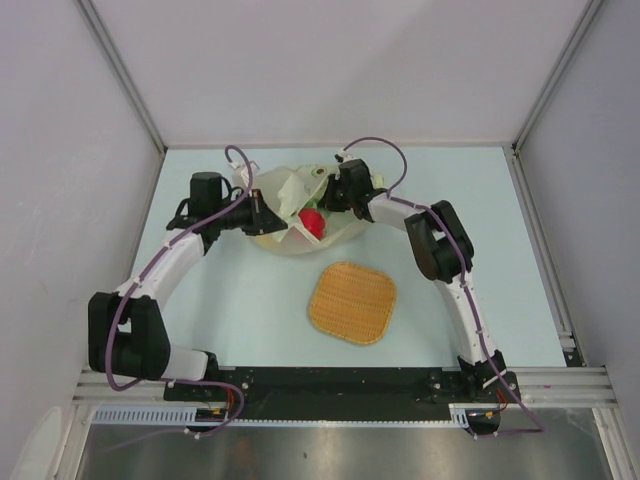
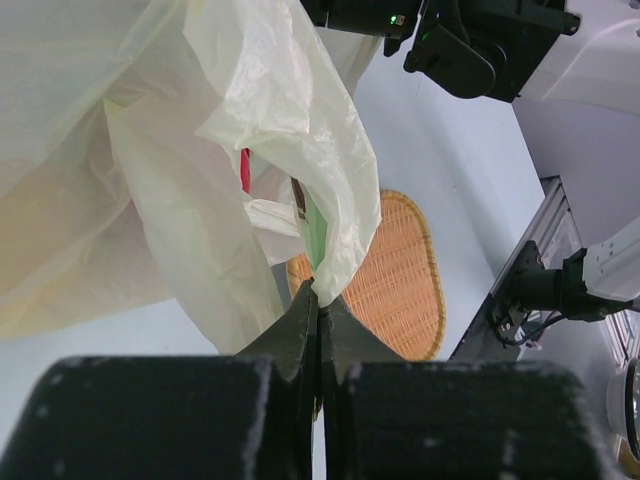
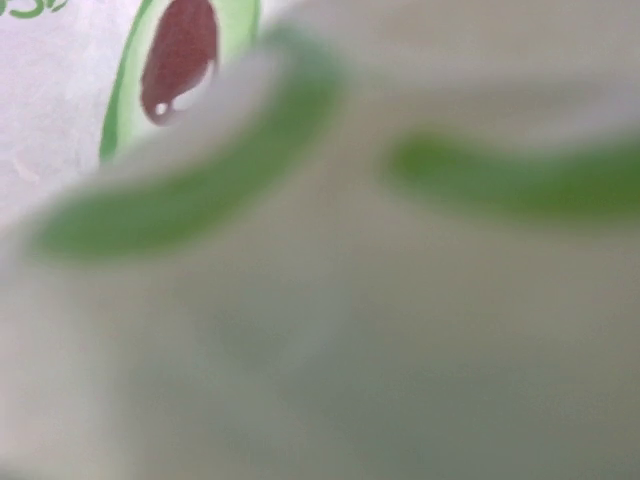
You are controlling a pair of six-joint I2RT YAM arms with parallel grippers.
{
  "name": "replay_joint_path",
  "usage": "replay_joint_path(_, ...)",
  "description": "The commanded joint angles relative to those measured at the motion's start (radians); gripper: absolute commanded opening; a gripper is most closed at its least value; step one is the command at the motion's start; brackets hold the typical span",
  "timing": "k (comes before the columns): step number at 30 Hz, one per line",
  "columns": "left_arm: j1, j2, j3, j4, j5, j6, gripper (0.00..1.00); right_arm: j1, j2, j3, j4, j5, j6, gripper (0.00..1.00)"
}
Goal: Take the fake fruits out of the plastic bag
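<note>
The pale yellow-green plastic bag lies crumpled at the back of the table between both arms. Through its mouth shows a red fake fruit, which appears as a red sliver in the left wrist view. The other fruits are hidden. My left gripper is shut on a fold of the bag's edge, at the bag's left side. My right gripper reaches into the bag from the right. Its wrist view is filled by blurred bag film with green print, so its fingers are hidden.
An orange woven square mat lies in front of the bag, also seen past the left fingers. Grey walls close off the left, back and right. A black rail runs along the near edge.
</note>
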Motion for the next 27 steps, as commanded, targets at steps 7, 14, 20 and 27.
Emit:
replay_joint_path(7,-0.005,0.001,0.003,0.155,0.010,-0.065,0.00,-0.006,-0.247,-0.049,0.112,-0.120,-0.130,0.00)
replay_joint_path(14,-0.003,-0.010,-0.011,0.190,0.013,-0.091,0.00,0.012,-0.339,-0.119,0.107,-0.125,-0.199,0.00)
replay_joint_path(20,-0.003,-0.027,0.000,0.193,-0.005,-0.094,0.00,0.021,-0.460,-0.183,0.084,-0.153,-0.259,0.00)
replay_joint_path(27,-0.003,-0.019,0.033,0.175,-0.037,-0.060,0.00,0.024,-0.628,-0.226,0.050,-0.203,-0.328,0.00)
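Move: The right fingers are already shut deep in the plastic bag, apparently on something green. The basket tray lies about 28 cm back and 6 cm right of them, near their height; the red fruit is roughly 5 cm back and 3 cm left, about level. From the left hand, already shut on the bag's rim, the tray is some 10 cm back, 17 right and 18 below, the red fruit about 12 ahead, 8 right and 15 below. Keeping its shut pinch on the green thing, the right hand draws it up from among the fruits, rising about 16 cm and easing back some 6 cm late in the lift, while the fingers tip up roughly 20 degrees and swing a little counter-clockwise. The left hand keeps hold of the bag's rim and shifts about 2 cm forward and 2 cm up. ##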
